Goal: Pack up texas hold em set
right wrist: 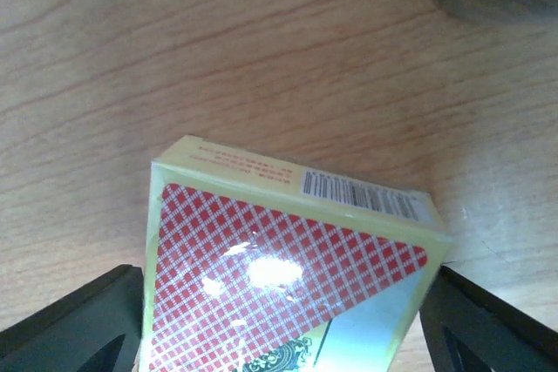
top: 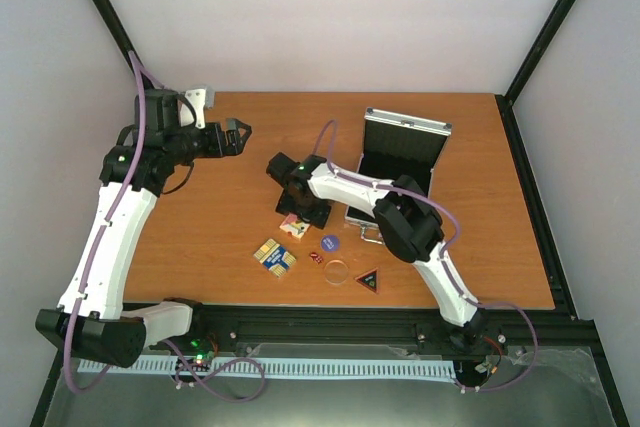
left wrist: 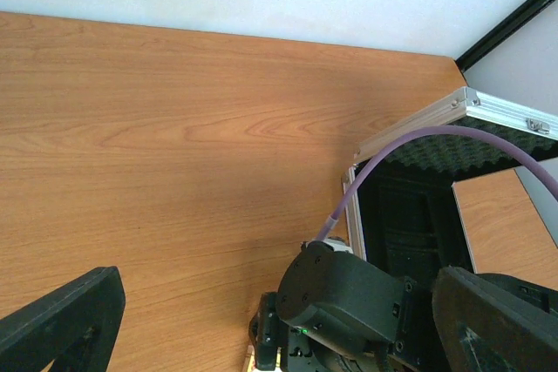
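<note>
The silver case (top: 400,162) stands open at the back right, its black foam lining (left wrist: 453,150) facing the left wrist view. Left of it, my right gripper (top: 296,219) points down at the red card deck (top: 294,227). In the right wrist view the red deck (right wrist: 279,259) fills the gap, and both fingers of my right gripper (right wrist: 288,337) are closing on its sides. The blue-gold deck (top: 274,256), red dice (top: 314,258), blue chip (top: 330,243), clear disc (top: 338,271) and black triangle (top: 369,280) lie near the front edge. My left gripper (top: 235,137) hovers open at the back left.
Black frame posts rise at the table's back corners. The right arm's forearm (left wrist: 349,302) crosses low in the left wrist view, in front of the case. A black rail runs along the near edge (top: 330,322).
</note>
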Controlling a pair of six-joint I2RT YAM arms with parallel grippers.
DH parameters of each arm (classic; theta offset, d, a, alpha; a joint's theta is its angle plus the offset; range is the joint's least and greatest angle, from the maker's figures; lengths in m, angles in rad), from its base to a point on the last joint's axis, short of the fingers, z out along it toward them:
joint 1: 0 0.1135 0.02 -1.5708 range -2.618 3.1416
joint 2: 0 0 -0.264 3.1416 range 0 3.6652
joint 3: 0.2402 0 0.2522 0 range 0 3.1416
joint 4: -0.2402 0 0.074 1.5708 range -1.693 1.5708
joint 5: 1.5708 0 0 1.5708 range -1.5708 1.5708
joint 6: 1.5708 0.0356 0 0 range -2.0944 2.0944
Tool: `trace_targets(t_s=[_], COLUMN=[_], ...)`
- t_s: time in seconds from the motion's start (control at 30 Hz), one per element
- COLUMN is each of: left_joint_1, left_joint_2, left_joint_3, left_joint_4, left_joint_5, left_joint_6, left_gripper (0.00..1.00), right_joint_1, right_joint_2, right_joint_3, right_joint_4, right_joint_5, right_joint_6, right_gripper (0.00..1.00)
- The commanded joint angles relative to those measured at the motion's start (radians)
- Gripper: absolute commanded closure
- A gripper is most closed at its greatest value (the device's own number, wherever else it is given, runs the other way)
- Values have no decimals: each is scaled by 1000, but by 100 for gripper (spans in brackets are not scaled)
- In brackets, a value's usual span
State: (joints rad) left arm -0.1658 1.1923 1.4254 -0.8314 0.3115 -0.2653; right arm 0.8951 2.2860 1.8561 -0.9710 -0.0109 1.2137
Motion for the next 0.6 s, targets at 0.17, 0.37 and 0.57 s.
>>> trace_targets(t_s=[0.17,0.37,0.57], left_joint_1=[-5,-5,-5], left_joint_2=[-14,-16,-16], left_joint_3=[3,18,27], left_joint_4=[-5,-15,-16], left_joint_5=[1,-20,-19], left_joint_6=[5,5,-1], left_gripper=[0,0,0], right_joint_1=[16,22,54], right_joint_2=[-1,-44,-97], right_joint_3=[-51,-34,59], right_joint_4=[-17,-10,-166], right_joint_5=[-4,-17,17], right_joint_6=[-16,-175,-411], right_gripper=[47,76,90])
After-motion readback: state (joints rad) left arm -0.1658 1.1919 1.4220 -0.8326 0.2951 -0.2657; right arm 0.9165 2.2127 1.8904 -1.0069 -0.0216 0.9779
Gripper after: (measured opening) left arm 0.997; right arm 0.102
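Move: The red-backed card box is already between the right hand's open fingers, about 1 cm back of the hand point and roughly level with it. A dark cylinder stands some 7 cm ahead and 6 cm right of that hand; the blue-yellow box lies about 9 cm back and 6 cm left, the blue disc 6 cm back and 8 cm right. From the left hand, the card box is about 3 cm back, 12 cm right and 32 cm down. On the red-backed card box the right hand's wide-open fingers close almost fully, the hand staying nearly in place at first; then it goes up about 5 cm, sinking back slightly at the end. The wrist turns some 15 degrees counter-clockwise on the way, and the nearly shut fingers end with no box between them. ##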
